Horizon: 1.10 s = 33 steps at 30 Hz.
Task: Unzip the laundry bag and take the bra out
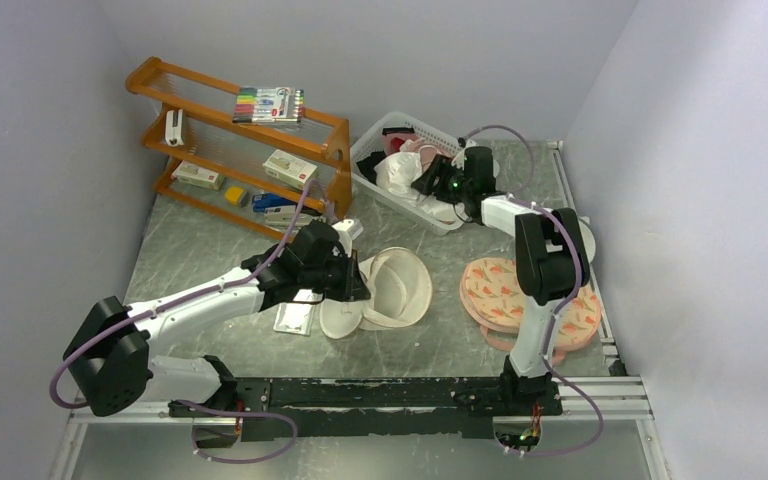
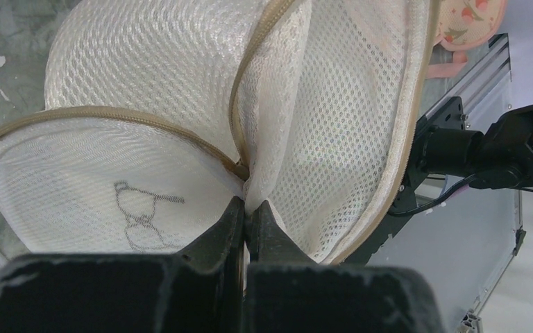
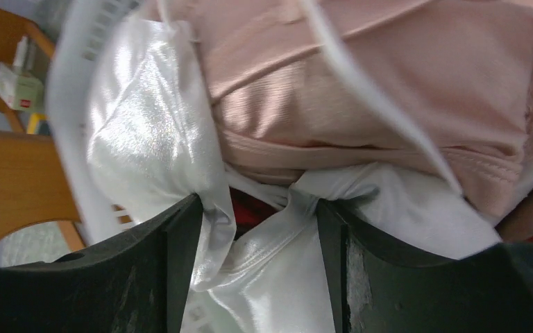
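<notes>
The laundry bag (image 1: pixel 397 285) lies at the table's middle, a cream mesh pouch gaping wide, its beige zip (image 2: pixel 250 62) undone. The left wrist view shows its hollow inside (image 2: pixel 333 111) and the black emblem (image 2: pixel 139 215). My left gripper (image 1: pixel 358 285) (image 2: pixel 248 208) is shut on a fold of mesh at the bag's hinge. My right gripper (image 1: pixel 430 178) (image 3: pixel 257 208) reaches into the white basket (image 1: pixel 412 212). Its jaws stand apart with the white satin bra (image 3: pixel 153 139) (image 1: pixel 397 172) bunched loosely between them.
A pink garment (image 3: pixel 388 90) and something red lie in the basket with the bra. A wooden shelf (image 1: pixel 240 150) holding markers (image 1: pixel 270 105) stands back left. Peach flower-patterned pads (image 1: pixel 515 295) lie by the right arm. A white packet (image 1: pixel 293 318) sits beside the bag.
</notes>
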Each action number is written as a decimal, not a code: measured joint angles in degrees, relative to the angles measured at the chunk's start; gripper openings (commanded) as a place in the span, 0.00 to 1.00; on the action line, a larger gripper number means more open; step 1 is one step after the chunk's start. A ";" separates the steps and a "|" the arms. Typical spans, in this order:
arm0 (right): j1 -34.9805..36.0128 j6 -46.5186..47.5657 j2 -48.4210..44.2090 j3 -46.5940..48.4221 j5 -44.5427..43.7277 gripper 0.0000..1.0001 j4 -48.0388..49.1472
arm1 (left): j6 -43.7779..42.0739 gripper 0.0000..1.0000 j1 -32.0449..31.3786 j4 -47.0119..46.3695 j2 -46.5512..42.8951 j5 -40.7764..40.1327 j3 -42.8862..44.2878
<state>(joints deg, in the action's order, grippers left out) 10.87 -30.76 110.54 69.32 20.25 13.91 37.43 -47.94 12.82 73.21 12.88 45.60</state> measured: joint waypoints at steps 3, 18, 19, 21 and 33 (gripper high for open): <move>-0.52 -0.44 3.21 -0.22 -0.42 0.62 0.81 | -0.07 0.07 0.00 0.11 1.29 0.35 1.20; -0.57 6.19 -20.00 -6.16 -5.81 0.81 -7.63 | -1.92 0.55 0.00 0.33 3.37 0.42 2.23; -0.57 6.47 -22.38 -7.06 -5.86 0.83 -8.15 | -2.05 0.59 0.00 0.37 3.28 0.39 2.23; -0.26 7.34 -27.65 -9.14 -6.23 0.87 -9.60 | -2.58 0.66 0.00 0.48 2.89 0.22 2.23; 21.66 9.60 -43.52 -23.19 -8.31 0.97 -24.24 | -5.46 0.87 0.09 4.04 -9.77 -4.02 1.05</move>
<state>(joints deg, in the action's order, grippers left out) 32.53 -21.17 67.02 46.13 11.94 -10.33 31.97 -47.86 16.86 63.44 8.86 46.65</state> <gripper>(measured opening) 0.971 0.859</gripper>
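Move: The right hand is over the basket, with the bra about 4 cm below and 2 cm ahead. The open laundry bag it heads for next stands some 30 cm back, 7 cm to its left and about 5 cm lower, with the pink pouch roughly 28 cm to the bag's right. From the left hand, which still pinches the rim, the bag's middle is about 5 cm right, 1 cm ahead and 6 cm below; the clear packet is about 15 cm left, 3 cm back and 10 cm below. The right hand, fingers already part open, pushes down about 2.5 cm more onto the bra in the basket, then comes free of it, climbs clear and swings back some 23 cm and a little left over to the laundry bag, sinking again near the end as it turns about 20 degrees counter-clockwise and opens wide. The left hand stays at the bag's rim with only a slight dip while its fingers open wide and let go, then lifts off about 5 cm, drifting left and tipping its fingers up a little. ##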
